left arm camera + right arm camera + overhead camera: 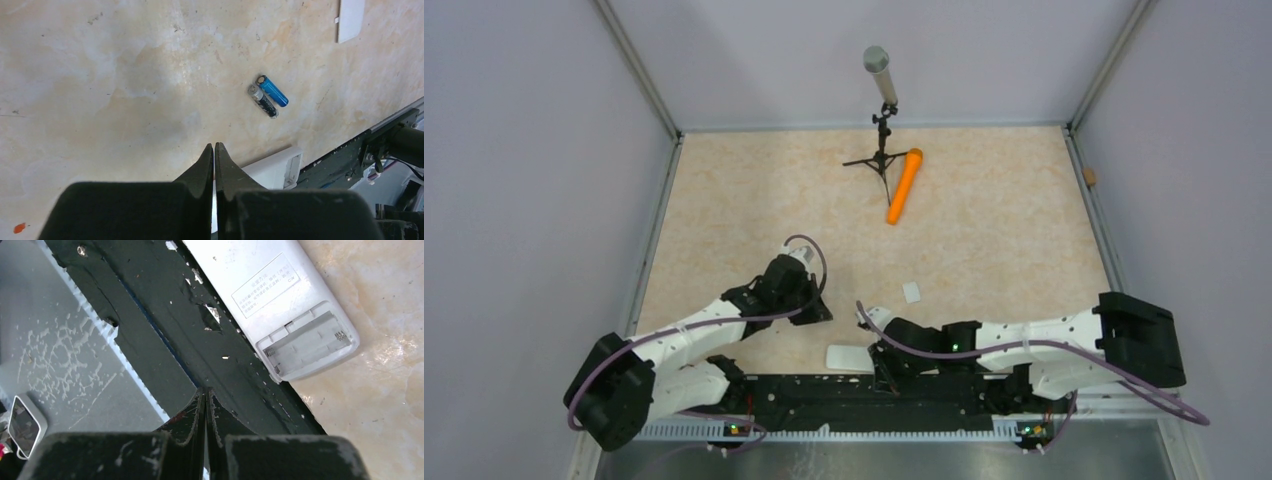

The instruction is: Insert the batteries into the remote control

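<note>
Two batteries [267, 95] lie side by side on the tabletop, one blue, one dark with a silver end. They show only in the left wrist view. My left gripper [214, 146] hangs shut and empty, short of them; in the top view the left gripper [812, 305] sits left of centre. The white remote control [280, 300] lies back up at the table's near edge, its battery compartment [305, 345] open and empty. From above, the remote control [848, 357] shows beside my right gripper [882, 372]. That right gripper [206, 391] is shut on nothing, over the black rail.
A small white battery cover [911, 292] lies loose on the table right of the left gripper. Further back stand a grey microphone on a black tripod [881, 110] and a long orange cylinder [904, 186]. The black base rail [854, 395] runs along the near edge.
</note>
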Tool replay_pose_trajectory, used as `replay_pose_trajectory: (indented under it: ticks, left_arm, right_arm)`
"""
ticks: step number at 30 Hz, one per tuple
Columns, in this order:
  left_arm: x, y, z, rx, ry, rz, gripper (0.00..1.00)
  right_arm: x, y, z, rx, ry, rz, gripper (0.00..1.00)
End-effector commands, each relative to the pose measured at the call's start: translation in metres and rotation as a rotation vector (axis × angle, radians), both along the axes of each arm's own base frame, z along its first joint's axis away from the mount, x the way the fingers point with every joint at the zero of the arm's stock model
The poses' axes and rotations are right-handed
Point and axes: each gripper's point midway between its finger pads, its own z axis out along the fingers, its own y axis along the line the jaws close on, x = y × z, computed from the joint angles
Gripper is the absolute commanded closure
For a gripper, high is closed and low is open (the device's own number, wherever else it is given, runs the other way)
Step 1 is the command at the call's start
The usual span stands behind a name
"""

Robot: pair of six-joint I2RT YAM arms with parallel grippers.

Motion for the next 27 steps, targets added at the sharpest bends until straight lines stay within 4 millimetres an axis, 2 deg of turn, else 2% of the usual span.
replay_pose_trajectory:
  ticks: [1, 8, 17, 27]
  left_arm:
    - [0.002, -0.008, -0.003, -0.051, -0.008, -0.029, 1.0]
    - [-0.005, -0.017, -0.016, -0.074, 0.063, -0.073, 1.0]
    - [-0.023, -0.013, -0.028, -0.029, 0.144, -0.119, 1.0]
    - [-0.049, -0.016, -0.036, -0.004, 0.219, -0.219, 1.0]
  right_arm:
    - [0.002, 0.014, 0.003, 0.043, -0.016, -0.022, 1.0]
    - [0.011, 0.016, -0.007, 0.004, -0.046, -0.055, 1.0]
    - [0.032, 0.005, -0.026, -0.081, -0.106, -0.185, 1.0]
    - [0.063, -0.014, -0.026, -0.118, -0.169, -0.342, 1.0]
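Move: The remote lies compartment side up near the table edge, its middle about 6 cm ahead and 8 cm left of the right hand, 4 cm lower. From the left hand, the remote is some 10 cm back and 7 cm right, also 4 cm lower. The batteries lie about 9 cm right of the left hand, level with it, and 17 cm ahead and 7 cm left of the right hand. Both shut hands sink 3 cm towards the remote; right fingertips push its back edge forward, left comes back 4 cm. ##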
